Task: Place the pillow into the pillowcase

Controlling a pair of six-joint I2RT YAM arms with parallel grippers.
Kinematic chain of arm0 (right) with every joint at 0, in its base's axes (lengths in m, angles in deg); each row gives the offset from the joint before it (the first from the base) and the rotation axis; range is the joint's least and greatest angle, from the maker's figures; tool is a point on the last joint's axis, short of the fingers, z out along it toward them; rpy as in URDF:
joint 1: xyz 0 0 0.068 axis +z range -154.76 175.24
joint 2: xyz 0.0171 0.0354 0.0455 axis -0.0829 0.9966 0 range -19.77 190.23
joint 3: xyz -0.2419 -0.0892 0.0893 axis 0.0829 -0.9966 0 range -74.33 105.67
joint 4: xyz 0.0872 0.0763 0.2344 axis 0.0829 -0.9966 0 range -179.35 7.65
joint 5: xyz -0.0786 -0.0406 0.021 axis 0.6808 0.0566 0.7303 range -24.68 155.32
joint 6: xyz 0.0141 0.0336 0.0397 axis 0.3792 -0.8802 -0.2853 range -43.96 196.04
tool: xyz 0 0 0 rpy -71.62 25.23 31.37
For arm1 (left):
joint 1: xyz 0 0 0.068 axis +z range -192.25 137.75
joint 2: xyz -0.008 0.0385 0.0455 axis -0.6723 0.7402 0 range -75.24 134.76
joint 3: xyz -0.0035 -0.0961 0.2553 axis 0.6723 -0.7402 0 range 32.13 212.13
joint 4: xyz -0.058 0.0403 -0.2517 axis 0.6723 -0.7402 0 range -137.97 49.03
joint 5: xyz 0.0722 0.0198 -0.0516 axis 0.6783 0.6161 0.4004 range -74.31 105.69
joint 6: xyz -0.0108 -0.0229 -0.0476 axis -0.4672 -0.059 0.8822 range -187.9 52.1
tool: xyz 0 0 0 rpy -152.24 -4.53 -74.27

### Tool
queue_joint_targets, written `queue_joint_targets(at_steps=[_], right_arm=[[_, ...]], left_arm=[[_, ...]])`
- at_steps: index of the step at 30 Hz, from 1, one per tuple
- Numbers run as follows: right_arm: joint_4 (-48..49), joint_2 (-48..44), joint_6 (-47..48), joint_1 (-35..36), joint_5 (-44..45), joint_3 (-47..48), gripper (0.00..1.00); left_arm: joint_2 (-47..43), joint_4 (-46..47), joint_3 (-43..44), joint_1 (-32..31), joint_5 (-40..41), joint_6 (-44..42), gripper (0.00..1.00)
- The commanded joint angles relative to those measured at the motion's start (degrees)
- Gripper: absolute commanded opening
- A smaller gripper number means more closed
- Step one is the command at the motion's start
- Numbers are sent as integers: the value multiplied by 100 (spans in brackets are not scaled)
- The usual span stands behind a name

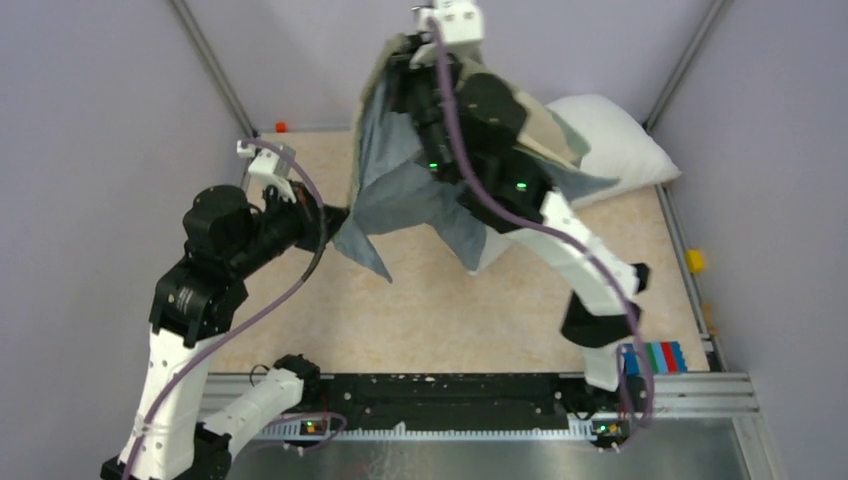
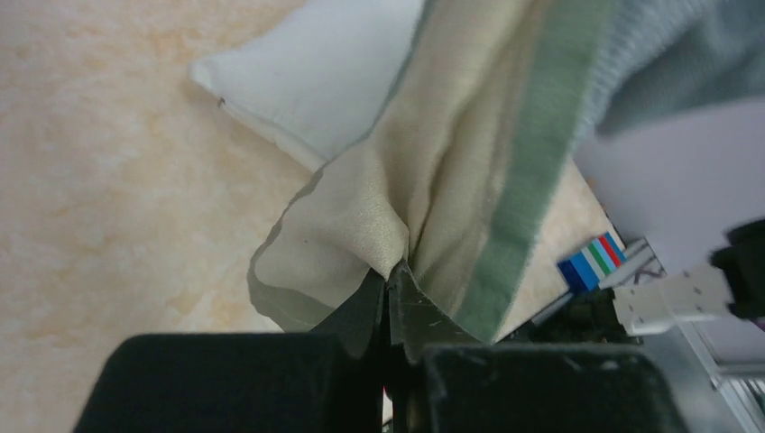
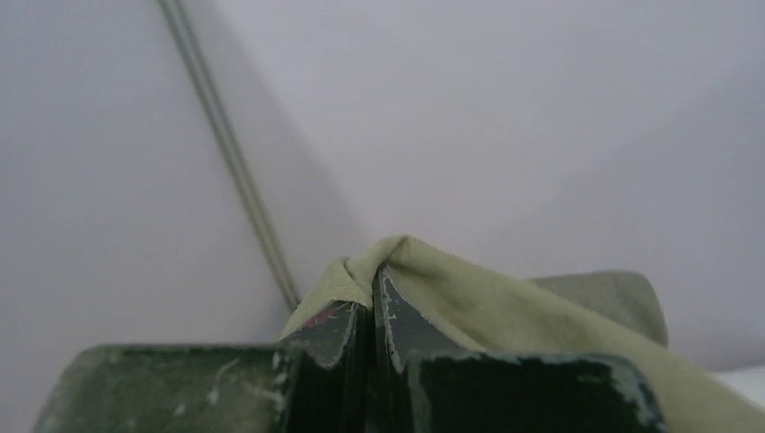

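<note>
The pillowcase (image 1: 405,190), grey-blue outside and beige inside, hangs in the air between both arms over the table's middle. My right gripper (image 1: 405,48) is raised high at the back and shut on its top edge (image 3: 433,280). My left gripper (image 1: 338,220) is lower on the left and shut on a bottom corner (image 2: 433,180). The white pillow (image 1: 610,140) lies at the back right of the table, partly hidden behind the cloth and the right arm; it also shows in the left wrist view (image 2: 316,72).
A beige table (image 1: 430,310) with metal frame posts at the back corners. A blue, green and red striped block (image 1: 655,357) sits at the front right, a yellow block (image 1: 694,260) at the right edge, and a small red thing (image 1: 281,127) at the back left.
</note>
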Motion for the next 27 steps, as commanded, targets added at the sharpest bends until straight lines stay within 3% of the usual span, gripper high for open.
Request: queue_joint_targets(at_steps=[1, 6, 9, 12, 13, 15, 19, 22, 24, 27], right_arm=[[67, 1854, -631, -146, -2002, 1201, 0], [1054, 1486, -2033, -145, -3606, -1836, 0], [409, 1630, -2265, -159, -3868, -2196, 0], [-137, 1400, -2234, -154, -3819, -2464, 52], [-245, 1225, -2199, -158, -3774, -2581, 63], [-391, 816, -2161, -163, -3581, -2760, 76], [-922, 47, -2215, -205, -3092, -2841, 82], [-1496, -436, -2434, -218, -2431, -3147, 82], [-1623, -899, -2644, -222, -1993, -3766, 81], [-1491, -1845, -3035, -268, -1775, -5480, 81]], left_arm=[[-753, -451, -691, 57, -577, 399, 0], [-1540, -409, -2161, 56, -1067, 905, 2], [-1803, -433, -2721, 60, -1092, 1049, 26], [-1799, -362, -2623, 59, -960, 1093, 55], [-1716, -321, -2532, 56, -924, 1101, 63], [-1496, -216, -2341, 58, -787, 1085, 75], [-996, 64, -2105, 61, -342, 953, 85], [-370, 406, -2027, 56, 10, 784, 86], [157, 738, -2086, 57, 293, 692, 85], [924, 1461, -2264, 56, 684, 788, 83]])
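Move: The pillowcase, a part of its edge still pinched in each closed gripper, is being taken to the bare table left of the pillow. The middle of that patch lies about 6 cm ahead of the left hand, 1 cm to its right and 39 cm below; from the right hand it is 2 cm back, 7 cm left and some 60 cm down. The pillow's middle is roughly 31 cm ahead and 37 cm right of the left hand, 33 cm lower. The pillowcase is flung down onto the table: the right hand sweeps about 40 cm down and over 20 cm left, tipping down and turning counter-clockwise, while the left draws down and back, tipping down. Both open near the bottom and let go; then the right lifts some 15 cm and swings back right, and the left eases forward about 9 cm over the cloth. ##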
